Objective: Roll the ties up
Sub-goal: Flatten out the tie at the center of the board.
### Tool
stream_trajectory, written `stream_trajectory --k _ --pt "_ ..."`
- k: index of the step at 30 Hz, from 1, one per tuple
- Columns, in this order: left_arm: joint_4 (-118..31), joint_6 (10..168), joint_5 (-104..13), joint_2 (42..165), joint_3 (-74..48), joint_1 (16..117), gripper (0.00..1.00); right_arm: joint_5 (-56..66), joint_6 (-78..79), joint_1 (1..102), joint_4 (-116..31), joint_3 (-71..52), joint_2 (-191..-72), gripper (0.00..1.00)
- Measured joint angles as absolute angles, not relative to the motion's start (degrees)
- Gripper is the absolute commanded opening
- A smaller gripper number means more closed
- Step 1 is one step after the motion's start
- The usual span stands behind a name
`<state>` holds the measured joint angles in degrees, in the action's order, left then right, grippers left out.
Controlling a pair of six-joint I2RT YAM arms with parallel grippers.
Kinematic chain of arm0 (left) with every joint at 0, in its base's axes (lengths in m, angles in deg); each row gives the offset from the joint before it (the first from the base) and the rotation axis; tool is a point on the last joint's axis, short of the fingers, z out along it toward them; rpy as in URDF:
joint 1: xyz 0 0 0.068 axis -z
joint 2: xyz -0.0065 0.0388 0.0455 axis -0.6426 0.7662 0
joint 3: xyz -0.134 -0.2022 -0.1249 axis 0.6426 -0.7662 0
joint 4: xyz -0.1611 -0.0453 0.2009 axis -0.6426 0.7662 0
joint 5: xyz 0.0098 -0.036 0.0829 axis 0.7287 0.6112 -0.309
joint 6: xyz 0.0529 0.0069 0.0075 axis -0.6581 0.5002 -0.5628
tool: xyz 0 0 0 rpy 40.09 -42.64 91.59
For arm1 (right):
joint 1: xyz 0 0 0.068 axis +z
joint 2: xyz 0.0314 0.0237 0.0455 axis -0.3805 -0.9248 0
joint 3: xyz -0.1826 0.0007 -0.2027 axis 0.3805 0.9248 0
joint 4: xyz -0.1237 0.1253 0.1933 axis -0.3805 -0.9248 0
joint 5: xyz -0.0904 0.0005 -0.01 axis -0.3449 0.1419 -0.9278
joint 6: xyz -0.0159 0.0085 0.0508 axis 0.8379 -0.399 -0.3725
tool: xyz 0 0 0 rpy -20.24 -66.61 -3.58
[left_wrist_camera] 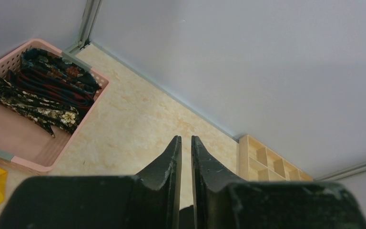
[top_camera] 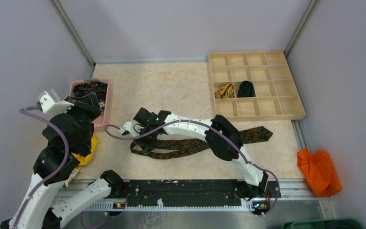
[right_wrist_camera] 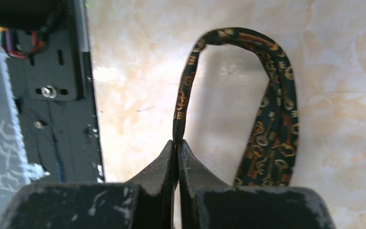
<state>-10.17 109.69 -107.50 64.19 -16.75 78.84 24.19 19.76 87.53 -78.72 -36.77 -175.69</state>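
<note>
A dark tie (top_camera: pixel 255 135) with a brown-gold pattern lies across the table in front of the arms. My right gripper (top_camera: pixel 143 145) is shut on it near the fold, partway along. In the right wrist view the jaws (right_wrist_camera: pixel 177 142) pinch the fabric edge, and the tie (right_wrist_camera: pixel 271 138) arcs up into a loop and back down to the table. My left gripper (top_camera: pixel 95 101) hovers by the pink basket (top_camera: pixel 102 121), which holds more dark ties (top_camera: pixel 89 88). Its fingers (left_wrist_camera: pixel 186 139) stand a narrow gap apart with nothing between them. A rolled tan-gold tie (top_camera: pixel 225 90) and a rolled black tie (top_camera: pixel 246 88) sit in adjoining tray compartments.
The wooden compartment tray (top_camera: pixel 295 112) stands at the back right. An orange cloth (top_camera: pixel 319 169) lies at the right edge and a yellow cloth (top_camera: pixel 88 152) under the left arm. The black base rail (top_camera: pixel 186 191) runs along the near edge.
</note>
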Motion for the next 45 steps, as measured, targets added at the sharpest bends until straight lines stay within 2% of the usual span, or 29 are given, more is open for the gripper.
stream_trajectory --k 9,23,32,39,45 --pt "-10.7 108.9 -107.7 64.1 -18.0 78.8 0.20 27.9 27.9 83.4 -94.2 -56.1 -188.3 0.00" --pt "-11.5 108.4 -109.4 64.1 -18.6 78.8 0.20 26.6 32.5 82.2 -102.6 -58.0 -188.1 0.00" --pt "-11.5 108.2 -110.2 64.1 -18.6 78.8 0.21 23.7 35.2 82.2 -106.6 -70.3 -188.1 0.00" --pt "-11.5 108.2 -110.2 64.1 -18.6 78.8 0.21 23.6 37.7 82.0 -108.2 -71.9 -189.6 0.00" --pt "-11.5 108.1 -110.2 64.1 -18.6 78.8 0.22 24.5 37.4 81.1 -107.5 -72.4 -196.2 0.08"
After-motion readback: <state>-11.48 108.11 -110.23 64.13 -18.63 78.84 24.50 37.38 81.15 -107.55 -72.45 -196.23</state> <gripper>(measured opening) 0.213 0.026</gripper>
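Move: The right hand holds the tie's narrow tail about 5 cm above the board. The flat strand it is being taken to lies roughly 6 cm ahead, neither left nor right, and 5 cm below. The tail's bend is about 6 cm left and 2 ahead, the tie's broad end some 47 cm right and 7 ahead, the pink basket around 25 cm left and 21 ahead. From the idle left hand, that strand lies about 15 cm right, 1 back and 41 down. Forward over the tie the right hand goes, about 7 cm in all, with the narrow tail still pinched in its shut fingers. It first skims forward and slightly down, drifts right a little, then hops up some 6 cm while still going forward and drops again to just below its starting height, bringing the tail down over the flat strand. The wrist tilts only slightly. ##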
